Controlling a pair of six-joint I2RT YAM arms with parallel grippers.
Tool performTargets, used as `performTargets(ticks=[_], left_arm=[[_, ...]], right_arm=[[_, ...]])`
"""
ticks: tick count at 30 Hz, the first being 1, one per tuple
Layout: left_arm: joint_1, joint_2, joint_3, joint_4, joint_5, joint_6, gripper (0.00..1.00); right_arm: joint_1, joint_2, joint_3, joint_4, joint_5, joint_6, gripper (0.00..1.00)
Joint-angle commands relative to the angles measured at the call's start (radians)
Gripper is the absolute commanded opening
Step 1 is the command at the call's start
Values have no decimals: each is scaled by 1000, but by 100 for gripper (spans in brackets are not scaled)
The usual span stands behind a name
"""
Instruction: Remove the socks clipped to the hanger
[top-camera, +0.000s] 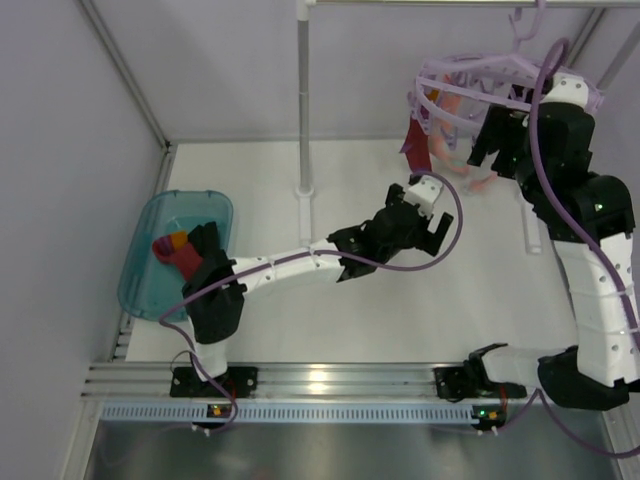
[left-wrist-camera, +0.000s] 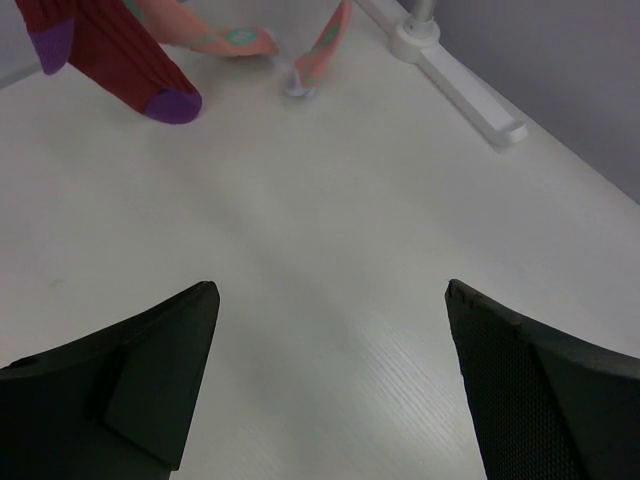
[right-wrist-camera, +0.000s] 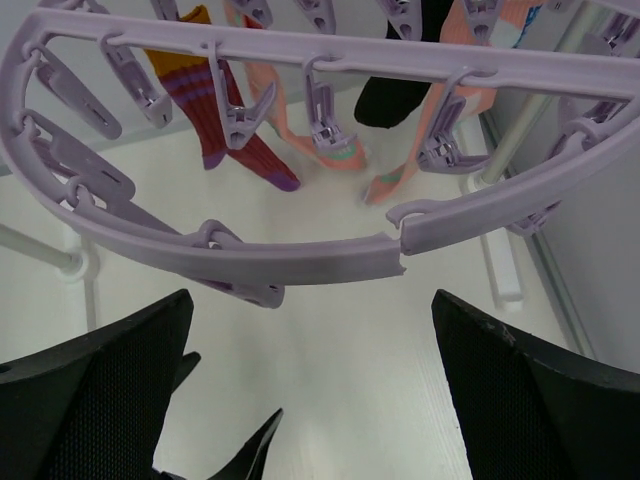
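The lilac hanger (top-camera: 480, 75) hangs at the back right, with socks clipped under it: a magenta-red one (top-camera: 413, 140) and salmon pink ones (top-camera: 447, 110). My right gripper (top-camera: 492, 150) is open just below the hanger's ring (right-wrist-camera: 300, 262), holding nothing. In the right wrist view an orange and purple sock (right-wrist-camera: 210, 110), salmon socks (right-wrist-camera: 290, 110) and a black sock (right-wrist-camera: 395, 95) hang from pegs (right-wrist-camera: 325, 125). My left gripper (left-wrist-camera: 330, 300) is open and empty low over the table, short of the red sock's purple toe (left-wrist-camera: 170, 100). It sits left of the hanger (top-camera: 422, 218).
A teal tub (top-camera: 150, 215) at the left edge holds a red and orange sock (top-camera: 170, 245) and a black one (top-camera: 205, 240). The white pole (top-camera: 303, 100) stands at the back middle on a foot (left-wrist-camera: 415, 40). Grey walls close in both sides.
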Motion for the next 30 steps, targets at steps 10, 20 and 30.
performTargets(ticks=[10, 20, 30], left_arm=[[-4, -52, 1, 93, -64, 3, 98], [-4, -217, -172, 91, -94, 0, 97], [-4, -313, -290, 90, -161, 9, 97]], right_arm=[[-115, -19, -30, 57, -172, -32, 99], [-88, 120, 15, 192, -409, -27, 97], [96, 381, 295, 206, -690, -46, 97]])
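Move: The right hand, open, has the near rim of the hanger about 4 cm ahead of it and some 3 cm higher. The hanging maroon sock is across the ring, roughly 22 cm ahead, 13 cm to the left and 8 cm lower; a pink sock hangs level with it in depth, about 7 cm left of the hand and 10 cm below. From the left hand, also open, the maroon sock is about 22 cm ahead, 2 cm left and 10 cm up. Leftward and forward, after a brief near-standstill, the open right hand sweeps at growing speed along the hanger's near side towards the maroon sock, some 14 cm left and 7 cm forward, dipping before it partly recovers and swinging about 30 degrees counter-clockwise. It seems to push the rim along. The left hand, empty and open, wavers, then draws about 7 cm left and slightly up. ##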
